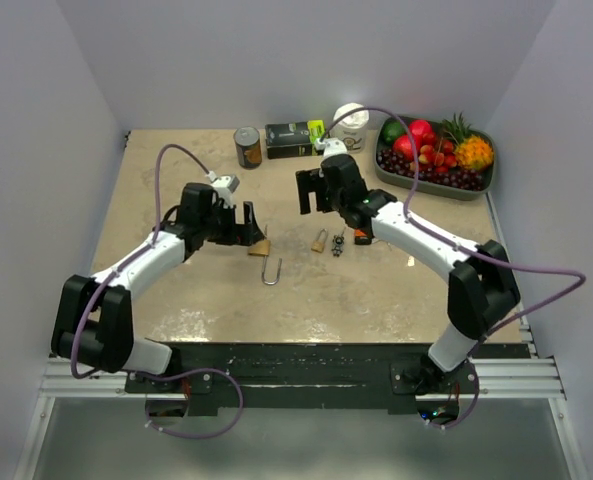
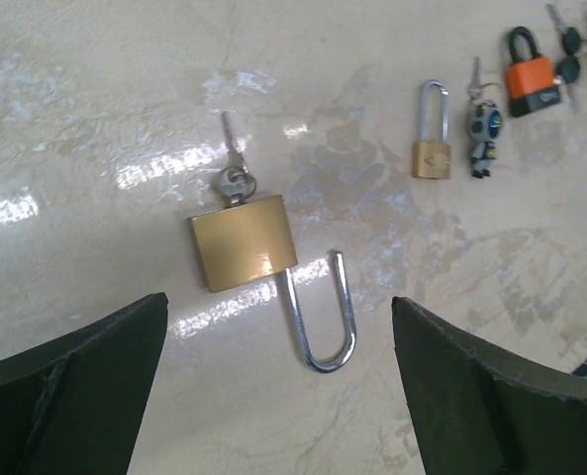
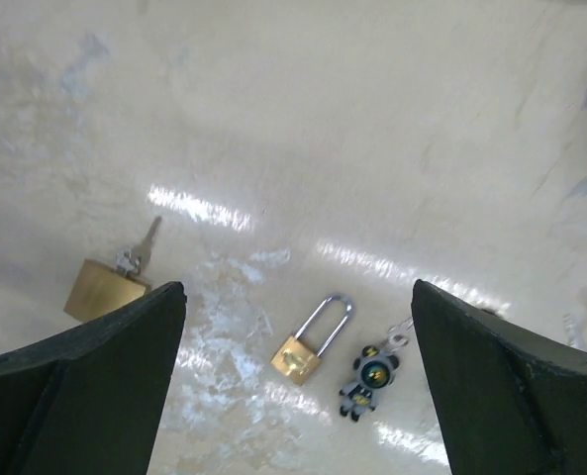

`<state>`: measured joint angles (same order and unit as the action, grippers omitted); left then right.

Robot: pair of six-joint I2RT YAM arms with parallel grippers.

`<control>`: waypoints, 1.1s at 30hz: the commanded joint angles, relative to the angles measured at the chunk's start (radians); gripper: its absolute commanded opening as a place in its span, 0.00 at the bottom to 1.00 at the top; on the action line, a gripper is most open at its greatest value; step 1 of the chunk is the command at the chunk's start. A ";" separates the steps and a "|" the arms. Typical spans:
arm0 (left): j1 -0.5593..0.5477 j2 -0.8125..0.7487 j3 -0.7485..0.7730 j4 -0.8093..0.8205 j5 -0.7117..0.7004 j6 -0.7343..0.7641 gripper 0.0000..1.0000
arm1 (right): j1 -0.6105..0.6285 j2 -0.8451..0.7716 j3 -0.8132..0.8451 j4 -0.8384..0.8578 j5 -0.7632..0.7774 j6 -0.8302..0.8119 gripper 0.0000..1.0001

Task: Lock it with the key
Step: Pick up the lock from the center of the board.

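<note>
A large brass padlock (image 2: 244,242) lies flat on the table, its silver shackle (image 2: 323,322) swung open with the free leg beside the body. A key (image 2: 236,178) on a small ring sits in its far end. My left gripper (image 2: 278,332) hovers open just above it, fingers either side of the shackle, touching nothing. The top view shows this padlock (image 1: 261,247) just right of the left gripper (image 1: 246,225). My right gripper (image 1: 316,190) is open and empty, raised above a small brass padlock (image 3: 298,358) with a long shackle.
A bear-shaped keychain (image 3: 369,381) lies next to the small padlock, and an orange padlock (image 2: 529,79) with keys beyond it. At the back stand a can (image 1: 247,147), a black box (image 1: 289,139), a white jar (image 1: 351,122) and a fruit tray (image 1: 481,187).
</note>
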<state>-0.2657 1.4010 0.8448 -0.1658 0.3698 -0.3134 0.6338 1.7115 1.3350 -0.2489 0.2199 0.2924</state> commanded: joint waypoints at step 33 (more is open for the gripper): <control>-0.279 0.411 0.232 -0.163 -0.592 -0.162 0.70 | -0.106 -0.130 -0.105 0.103 -0.125 -0.220 0.99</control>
<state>-0.5335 1.7924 1.0790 -0.3519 -0.1951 -0.4698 0.5354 1.5715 1.2278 -0.1501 0.1116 0.0490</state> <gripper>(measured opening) 0.726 0.989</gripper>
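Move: The large brass lock lies about 10 cm below the open left hand, some 2 cm ahead and 2 cm to its right. Its loose shackle lies some 3 cm back and 5 cm right of the hand. The small brass lock is roughly 15 cm right and 3 cm ahead, with the bear key about 4 cm farther right. From the right hand, the large brass lock lies some 6 cm back, 12 cm to the left and 15 cm below. The left hand sinks about 9 cm onto the large brass lock, easing slightly right and first forward, then a little back, while its wrist turns some 30 degrees, left side rising, so the fingers point more steeply down; from halfway they narrow by about a quarter until the tips flank the lock body at its left and right sides, close to or just touching it. Meanwhile the empty right hand, kept wide open, draws off about 4 cm to its right and 3 to 4 cm up, tipping its fingers up a little. ##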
